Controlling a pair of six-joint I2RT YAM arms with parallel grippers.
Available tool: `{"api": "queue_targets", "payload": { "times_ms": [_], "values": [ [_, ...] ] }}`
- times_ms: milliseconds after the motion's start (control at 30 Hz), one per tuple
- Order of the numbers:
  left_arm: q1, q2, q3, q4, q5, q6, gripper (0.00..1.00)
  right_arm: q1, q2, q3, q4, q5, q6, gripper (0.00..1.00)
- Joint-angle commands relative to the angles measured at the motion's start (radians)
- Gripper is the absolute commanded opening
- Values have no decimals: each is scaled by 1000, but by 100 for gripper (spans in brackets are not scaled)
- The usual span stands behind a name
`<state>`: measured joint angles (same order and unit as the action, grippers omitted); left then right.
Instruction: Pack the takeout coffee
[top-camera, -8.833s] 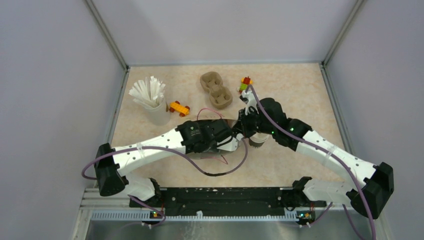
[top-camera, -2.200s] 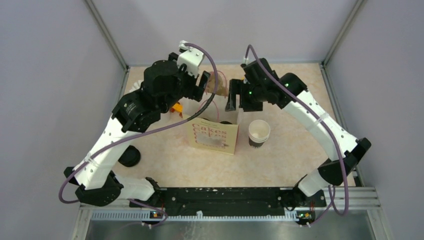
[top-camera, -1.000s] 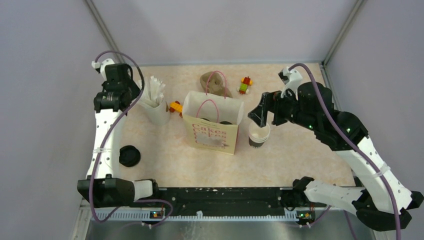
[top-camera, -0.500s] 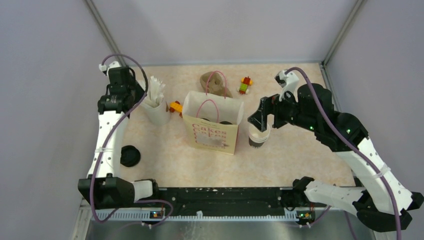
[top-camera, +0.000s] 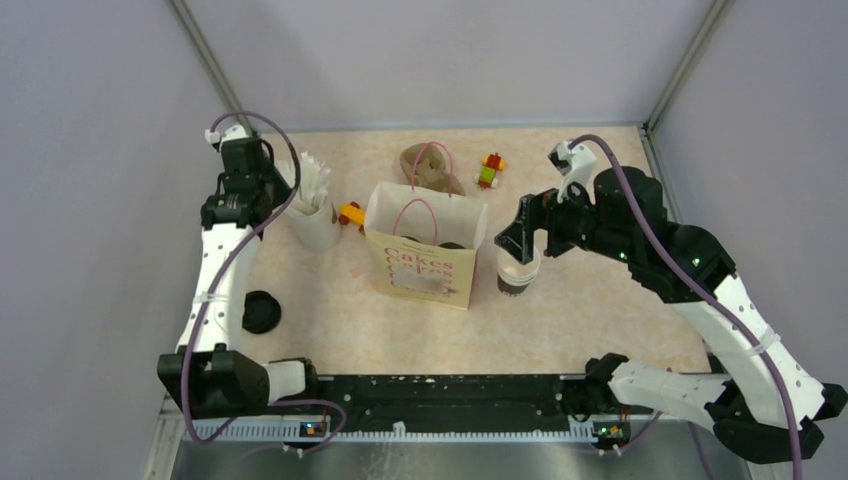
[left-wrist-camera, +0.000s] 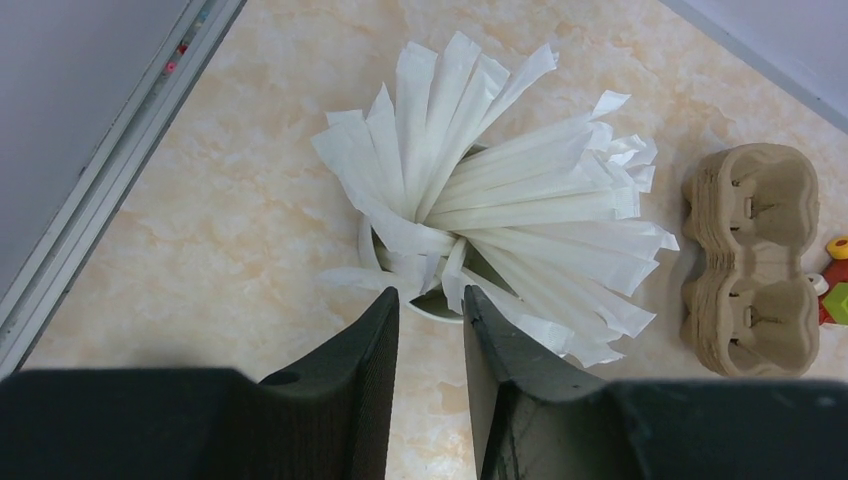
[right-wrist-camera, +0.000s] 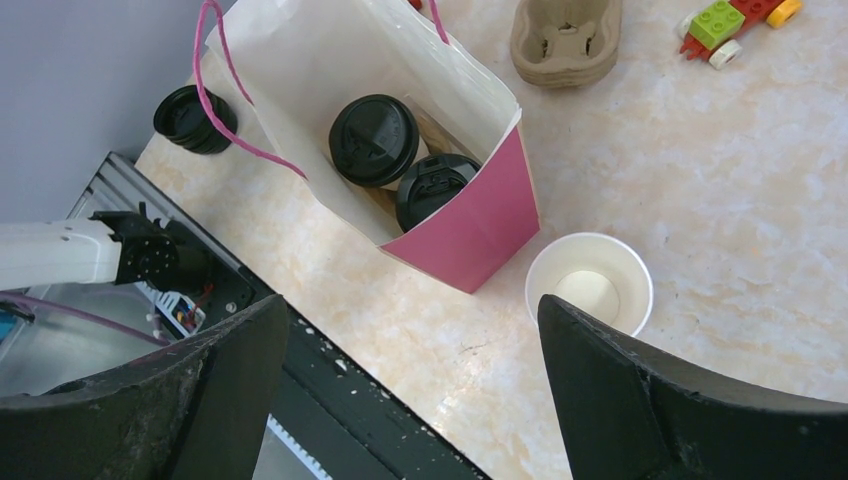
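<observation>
Two takeout coffee cups with black lids (right-wrist-camera: 373, 140) (right-wrist-camera: 435, 188) stand inside the upright paper bag (right-wrist-camera: 470, 230) with pink handles. A third paper cup (top-camera: 518, 272) (right-wrist-camera: 590, 290), lidless and empty, stands on the table just right of the bag (top-camera: 425, 255). My right gripper (top-camera: 525, 240) (right-wrist-camera: 410, 300) hovers above this cup, jaws wide open and empty. My left gripper (top-camera: 278, 192) (left-wrist-camera: 428, 300) is at the back left, over the near rim of the beige cup of white sticks (left-wrist-camera: 480, 200). Its jaws stand a narrow gap apart with nothing between them.
A stack of black lids (top-camera: 259, 311) (right-wrist-camera: 190, 118) lies at the front left. The brown pulp tray (top-camera: 425, 170) (left-wrist-camera: 750, 260) sits behind the bag. Toy brick cars (top-camera: 490, 168) (top-camera: 350, 213) lie near it. The beige stick cup (top-camera: 310, 205) stands near the left wall.
My left gripper has moved left and back, towards the cup of sticks, and its jaws have narrowed. The right arm has shifted a little over the open cup.
</observation>
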<state>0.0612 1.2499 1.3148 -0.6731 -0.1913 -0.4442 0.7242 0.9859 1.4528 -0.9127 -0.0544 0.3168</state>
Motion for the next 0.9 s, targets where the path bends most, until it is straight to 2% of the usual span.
{"api": "queue_targets", "payload": {
  "times_ms": [0, 167, 367, 567, 633, 667, 867],
  "values": [
    [0, -27, -42, 118, 1, 18, 35, -8, 2, 5, 12, 13, 5, 93],
    [0, -5, -24, 154, 12, 27, 26, -7, 4, -6, 14, 0, 24, 93],
    [0, 2, 3, 145, -14, 65, 25, -8, 11, -9, 18, -8, 36, 93],
    [0, -6, 3, 133, -5, 100, 11, -8, 19, -6, 24, -12, 42, 93],
    [0, -13, 15, 124, -1, 112, 2, -8, 22, -5, 25, -14, 41, 93],
    [0, -17, 27, 119, 6, 117, 0, -8, 25, -2, 23, -17, 39, 93],
    [-1, -63, 117, 78, 39, 118, 0, -8, 37, 12, 30, -34, 41, 93]
  ]
}}
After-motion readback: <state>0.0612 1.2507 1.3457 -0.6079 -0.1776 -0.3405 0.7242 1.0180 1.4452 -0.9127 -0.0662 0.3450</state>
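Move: The bunch of paper-wrapped straws in the white cup stands right by the left hand: its middle is about 3 cm ahead, 2 cm to the right and some 4 cm below the half-open fingertips. The yellow toy car sits roughly 10 cm ahead and 11 cm right, the cup carrier about 18 cm ahead and 30 cm right, both some 15 cm lower. From the right hand the straws lie about 20 cm ahead, 47 cm left and 14 cm lower. Easing forward about 1 cm with a slight dip, the left hand closes its part-open fingers completely at the near side of the straw bunch, then rises some 2.5 cm with them shut. Whether a straw is pinched between the tips can't be seen. The right hand, still wide open, sinks about 1 cm. ##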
